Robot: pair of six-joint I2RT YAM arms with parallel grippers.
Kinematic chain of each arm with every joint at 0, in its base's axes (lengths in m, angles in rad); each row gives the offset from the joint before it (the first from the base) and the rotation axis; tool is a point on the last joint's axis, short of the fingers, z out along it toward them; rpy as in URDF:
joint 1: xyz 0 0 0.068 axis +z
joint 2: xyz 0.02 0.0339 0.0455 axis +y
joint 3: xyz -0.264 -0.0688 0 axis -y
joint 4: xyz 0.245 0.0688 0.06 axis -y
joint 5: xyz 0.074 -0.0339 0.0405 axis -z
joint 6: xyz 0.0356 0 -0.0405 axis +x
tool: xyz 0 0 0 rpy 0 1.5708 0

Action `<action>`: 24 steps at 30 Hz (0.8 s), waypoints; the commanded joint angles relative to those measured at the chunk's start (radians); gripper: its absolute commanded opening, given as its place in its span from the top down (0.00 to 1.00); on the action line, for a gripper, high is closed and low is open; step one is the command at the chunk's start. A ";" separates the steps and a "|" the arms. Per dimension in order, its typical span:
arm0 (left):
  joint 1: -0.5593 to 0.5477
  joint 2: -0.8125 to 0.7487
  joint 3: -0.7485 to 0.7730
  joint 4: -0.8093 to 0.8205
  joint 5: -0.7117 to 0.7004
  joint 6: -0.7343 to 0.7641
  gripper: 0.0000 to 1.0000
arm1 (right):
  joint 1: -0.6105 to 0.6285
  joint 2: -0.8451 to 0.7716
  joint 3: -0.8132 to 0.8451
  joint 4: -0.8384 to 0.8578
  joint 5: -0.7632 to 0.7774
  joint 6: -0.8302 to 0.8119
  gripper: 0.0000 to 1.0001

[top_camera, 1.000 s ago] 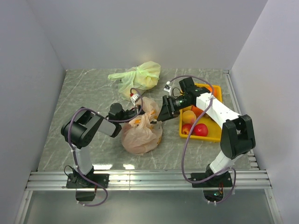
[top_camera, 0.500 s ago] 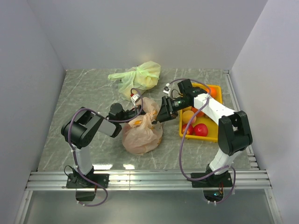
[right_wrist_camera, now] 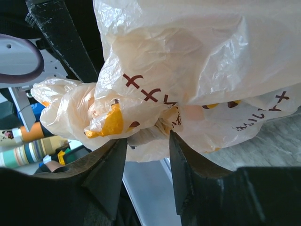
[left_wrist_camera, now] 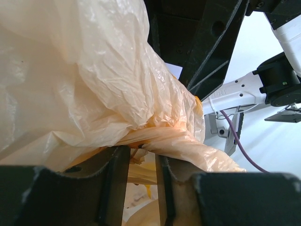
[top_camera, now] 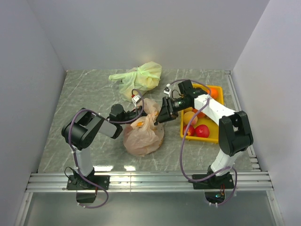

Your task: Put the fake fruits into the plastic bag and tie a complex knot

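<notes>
The peach-orange plastic bag [top_camera: 143, 135] lies mid-table with orange printed patches showing on its top. My left gripper [top_camera: 139, 112] is at the bag's upper left and my right gripper [top_camera: 159, 117] at its upper right. In the left wrist view the jaws [left_wrist_camera: 142, 149] stand narrowly apart, closed on a fold of the bag [left_wrist_camera: 94, 84]. In the right wrist view the jaws [right_wrist_camera: 148, 139] pinch a twisted bunch of the printed bag [right_wrist_camera: 188, 61]. Fake fruits sit in the yellow tray [top_camera: 200, 139]: a peach [top_camera: 190, 117], a red apple [top_camera: 202, 131] and an orange [top_camera: 214, 92].
A pale yellow-green knotted bag [top_camera: 141, 77] lies at the back centre, just behind the left gripper. The tray lies under the right forearm, close to the right wall. Grey walls close in the table on three sides.
The right arm has swung slightly left and its gripper has pushed closer to the bag's top. The bag's top has bunched a little. The left arm has hardly moved.
</notes>
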 commanded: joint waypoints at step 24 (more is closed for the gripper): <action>-0.009 0.005 0.026 0.538 0.016 -0.075 0.69 | 0.068 0.082 0.045 -0.055 0.049 -0.091 0.99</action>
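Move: The right hand's half-open fingertips sit at the gathered bag neck, whose orange-printed fold is about 2 cm to its left and 1 cm below. The stuffed bag body lies roughly 11 cm back, 8 cm left and 9 cm lower; the yellow bin is some 25 cm right, 4 cm ahead and 12 cm below. From the left hand, the bag neck lies about 3 cm right and 1 cm back, level in height. The right fingers close from about half open to nearly shut, pinching the bag neck's film at the orange-printed fold, as the hand eases down and left about 1.5 cm deeper into the neck. Meanwhile the left hand, part-open with film still stretched across its fingertips, sinks some 2 cm and rolls slightly, its forward side dipping. ##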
